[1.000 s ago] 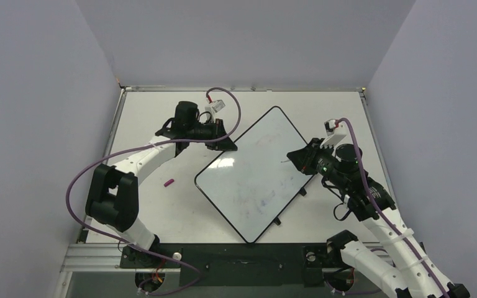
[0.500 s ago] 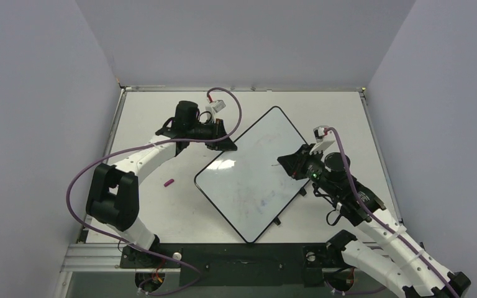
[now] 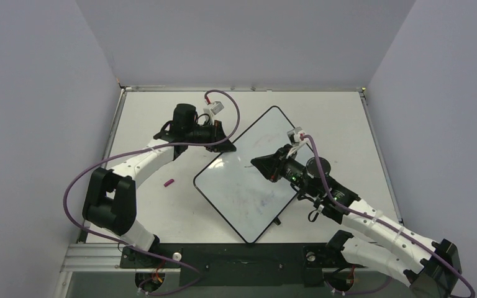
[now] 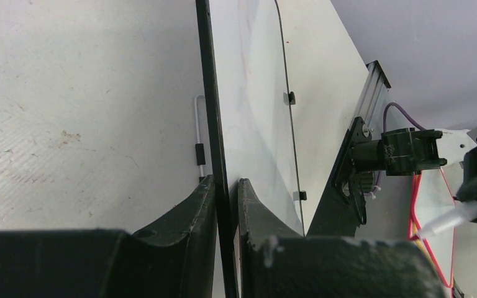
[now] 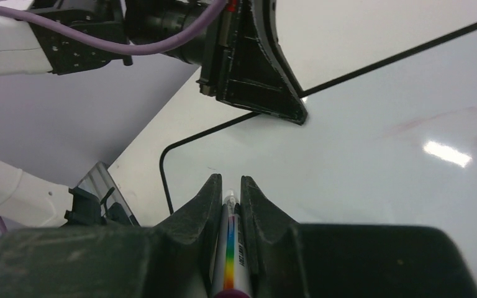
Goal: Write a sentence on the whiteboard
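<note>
The whiteboard [image 3: 242, 189] is held tilted up off the table, turned like a diamond, white with a thin black rim. My left gripper [image 3: 228, 147] is shut on its upper-left rim; the left wrist view has the black edge [image 4: 214, 112] pinched between my fingertips [image 4: 223, 181]. My right gripper [image 3: 256, 163] hovers over the board's upper-left part, shut on a white marker with a rainbow stripe [image 5: 231, 248], tip pointing at the glossy surface [image 5: 379, 161]. The sentence is out of view; only faint old smudges [image 3: 262, 202] show.
A small pink marker cap [image 3: 169, 183] lies on the tabletop left of the board. Black clips [image 3: 277, 220] stick out at the board's lower-right edge. A metal rail [image 3: 242, 89] borders the table's far side, and grey walls enclose the area.
My right arm has swung left across the board with the marker, from the right edge toward the upper-left part near the left gripper. The left gripper has kept its hold.
</note>
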Tool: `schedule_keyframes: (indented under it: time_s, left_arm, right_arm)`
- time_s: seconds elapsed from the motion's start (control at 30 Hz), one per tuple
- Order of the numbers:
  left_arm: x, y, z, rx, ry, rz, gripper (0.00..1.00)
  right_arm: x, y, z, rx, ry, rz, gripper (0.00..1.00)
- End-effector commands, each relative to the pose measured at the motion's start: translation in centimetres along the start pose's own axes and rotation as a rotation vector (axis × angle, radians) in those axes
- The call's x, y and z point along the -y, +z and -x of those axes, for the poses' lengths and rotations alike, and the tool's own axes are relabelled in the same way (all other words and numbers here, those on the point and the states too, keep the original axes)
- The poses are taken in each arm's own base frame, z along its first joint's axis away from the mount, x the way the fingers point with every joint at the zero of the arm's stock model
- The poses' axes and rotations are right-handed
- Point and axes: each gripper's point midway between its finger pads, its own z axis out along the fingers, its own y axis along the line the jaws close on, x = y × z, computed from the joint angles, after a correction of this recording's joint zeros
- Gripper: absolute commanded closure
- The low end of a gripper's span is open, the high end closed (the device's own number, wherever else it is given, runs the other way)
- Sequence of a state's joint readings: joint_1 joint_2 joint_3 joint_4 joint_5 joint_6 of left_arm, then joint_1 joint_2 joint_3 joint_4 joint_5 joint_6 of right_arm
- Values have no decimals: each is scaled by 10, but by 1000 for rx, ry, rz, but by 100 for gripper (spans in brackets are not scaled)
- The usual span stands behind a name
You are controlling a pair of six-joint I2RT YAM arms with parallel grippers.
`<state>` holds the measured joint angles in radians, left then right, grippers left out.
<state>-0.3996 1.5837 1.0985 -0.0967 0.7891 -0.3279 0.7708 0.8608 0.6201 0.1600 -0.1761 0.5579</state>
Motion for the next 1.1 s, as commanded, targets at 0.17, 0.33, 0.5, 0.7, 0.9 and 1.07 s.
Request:
schedule_keyframes:
  time_s: [0.17,0.33,0.5,0.7,0.9,1.07]
  left_arm:
    - [-9,-3,6,41,132,52,100]
    - [-11,-3,5,42,128,65,100]
    - [-13,-3,3,40,126,75,100]
    - [-13,-3,3,40,125,72,100]
    - [-12,-2,6,41,129,75,100]
    - [-10,-3,6,47,131,79,100]
  right_arm:
    - [-54,26,16,103,-91,181,100]
    - [-64,39,5,95,-98,223,100]
    - [-70,46,-2,87,-119,247,100]
    - [-70,52,-4,77,-130,231,100]
    - [-76,61,-11,56,-144,229,100]
    - [-79,73,-30,8,-153,235,100]
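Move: The right hand holds the uncapped marker above the slanting whiteboard, whose near-left corner lies about 18 cm left, 3 cm back and 9 cm below. The board's raised edge, pinched by the left gripper, is some 7 cm ahead, 6 cm left and 8 cm down; the pink cap lies level, roughly 28 cm left and 24 cm down. From the left hand, that corner is about 12 cm left, 10 cm back and slightly lower. Carry the marker left across the whiteboard with the right arm, about 9 cm, towards its near-left corner and drawing back slightly. Go quickly for the first half, then more slowly, with a dip, a small rise and a dip again, while the hand swings some 10 degrees counter-clockwise. Keep the marker gripped, and let the left gripper stay still, pinching the raised edge. ##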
